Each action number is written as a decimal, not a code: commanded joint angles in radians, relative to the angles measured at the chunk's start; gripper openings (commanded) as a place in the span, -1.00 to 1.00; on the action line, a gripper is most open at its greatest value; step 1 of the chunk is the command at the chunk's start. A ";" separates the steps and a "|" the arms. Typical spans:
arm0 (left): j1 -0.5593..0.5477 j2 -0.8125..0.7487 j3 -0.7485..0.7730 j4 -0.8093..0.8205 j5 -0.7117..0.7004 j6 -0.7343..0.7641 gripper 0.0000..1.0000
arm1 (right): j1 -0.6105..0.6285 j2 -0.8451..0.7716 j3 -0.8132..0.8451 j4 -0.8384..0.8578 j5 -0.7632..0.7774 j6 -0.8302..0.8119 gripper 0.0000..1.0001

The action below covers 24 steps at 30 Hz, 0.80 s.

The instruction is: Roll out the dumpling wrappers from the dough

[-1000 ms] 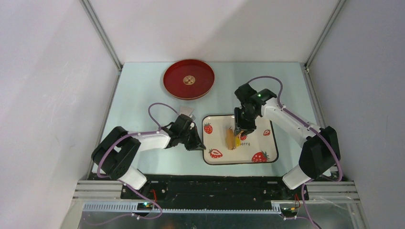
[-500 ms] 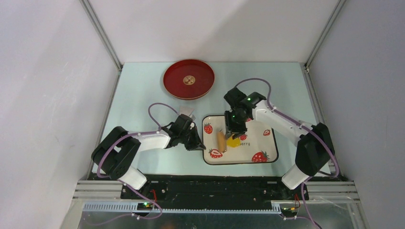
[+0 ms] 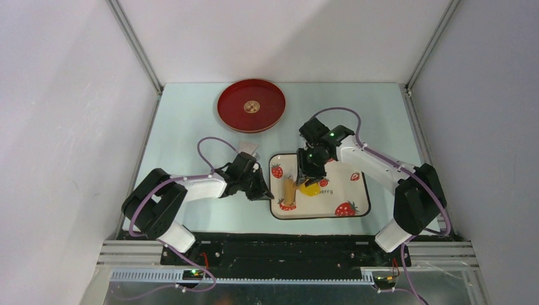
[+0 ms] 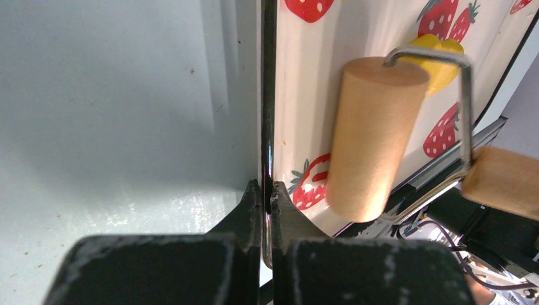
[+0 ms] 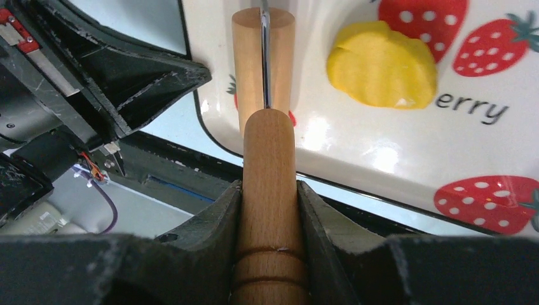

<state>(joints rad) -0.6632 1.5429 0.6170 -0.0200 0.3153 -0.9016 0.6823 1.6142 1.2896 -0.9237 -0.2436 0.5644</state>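
Observation:
The dough point(image 3: 310, 189) is a flattened bright-yellow patch on the strawberry tray point(image 3: 346, 192); it also shows in the right wrist view point(image 5: 381, 65) and the left wrist view point(image 4: 443, 63). A wooden roller point(image 3: 290, 189) lies just left of it, its drum point(image 4: 375, 140) on the tray's left part. My right gripper point(image 5: 269, 185) is shut on the roller's handle point(image 5: 269, 146). My left gripper point(image 4: 267, 189) is shut on the tray's left rim point(image 4: 267, 95). No dumpling wrappers are in view.
A round red plate point(image 3: 251, 105) with a small gold centre sits at the back left of the pale table. A small pale scrap point(image 3: 248, 148) lies by the left wrist. Grey walls stand close on both sides.
The right arm has drawn the roller leftward across the tray, off the dough, which now shows uncovered. The left gripper and the tray have stayed put.

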 commanded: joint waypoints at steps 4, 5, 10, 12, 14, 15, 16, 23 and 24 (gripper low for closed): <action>-0.010 0.042 -0.021 -0.079 -0.055 0.015 -1.00 | -0.137 -0.177 -0.003 -0.030 -0.032 -0.040 -1.00; -0.011 0.041 -0.020 -0.079 -0.055 0.015 -1.00 | -0.162 -0.186 0.000 -0.041 -0.034 -0.056 -1.00; -0.011 0.042 -0.020 -0.078 -0.054 0.015 -1.00 | -0.241 -0.204 0.008 -0.119 -0.016 -0.116 -1.00; -0.010 0.043 -0.021 -0.079 -0.054 0.015 -1.00 | -0.254 -0.191 0.008 -0.141 0.002 -0.133 -1.00; -0.011 0.043 -0.020 -0.078 -0.054 0.015 -1.00 | -0.259 -0.173 0.008 -0.155 0.013 -0.146 -1.00; -0.010 0.043 -0.020 -0.078 -0.054 0.015 -1.00 | -0.260 -0.162 0.008 -0.158 0.016 -0.148 -1.00; -0.011 0.042 -0.021 -0.078 -0.055 0.015 -1.00 | -0.260 -0.155 0.008 -0.162 0.020 -0.152 -1.00; -0.012 0.041 -0.020 -0.079 -0.055 0.015 -1.00 | -0.271 -0.081 0.009 -0.175 0.060 -0.165 -1.00; -0.012 0.042 -0.020 -0.079 -0.055 0.015 -1.00 | -0.276 -0.070 0.008 -0.178 0.066 -0.169 -1.00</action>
<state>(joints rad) -0.6632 1.5429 0.6170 -0.0200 0.3157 -0.9016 0.4213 1.5158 1.2663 -1.0786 -0.2085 0.4225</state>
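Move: From the right hand, which holds the rolling pin's handle, the yellow dough lies about 3 cm to the right, roughly level fore and aft and some 10 cm below. The wooden roller is about 4 cm to the hand's left, level with it and 9 cm down; the left gripper, on the tray's left rim, is about 10 cm left, 2 cm back and 10 cm down. From the left hand, the dough is some 13 cm to the right and 2 cm ahead, at about its height. Lift the right hand's roller off its place left of the dough and swing it right over the dough in an arc, rising about 4 cm while travelling, then lower it some 3 cm towards the dough's right part, about 9 cm right in all. Turn the wrist slightly clockwise and keep the handle gripped. Hold the left gripper still, pinching the tray's left rim. ##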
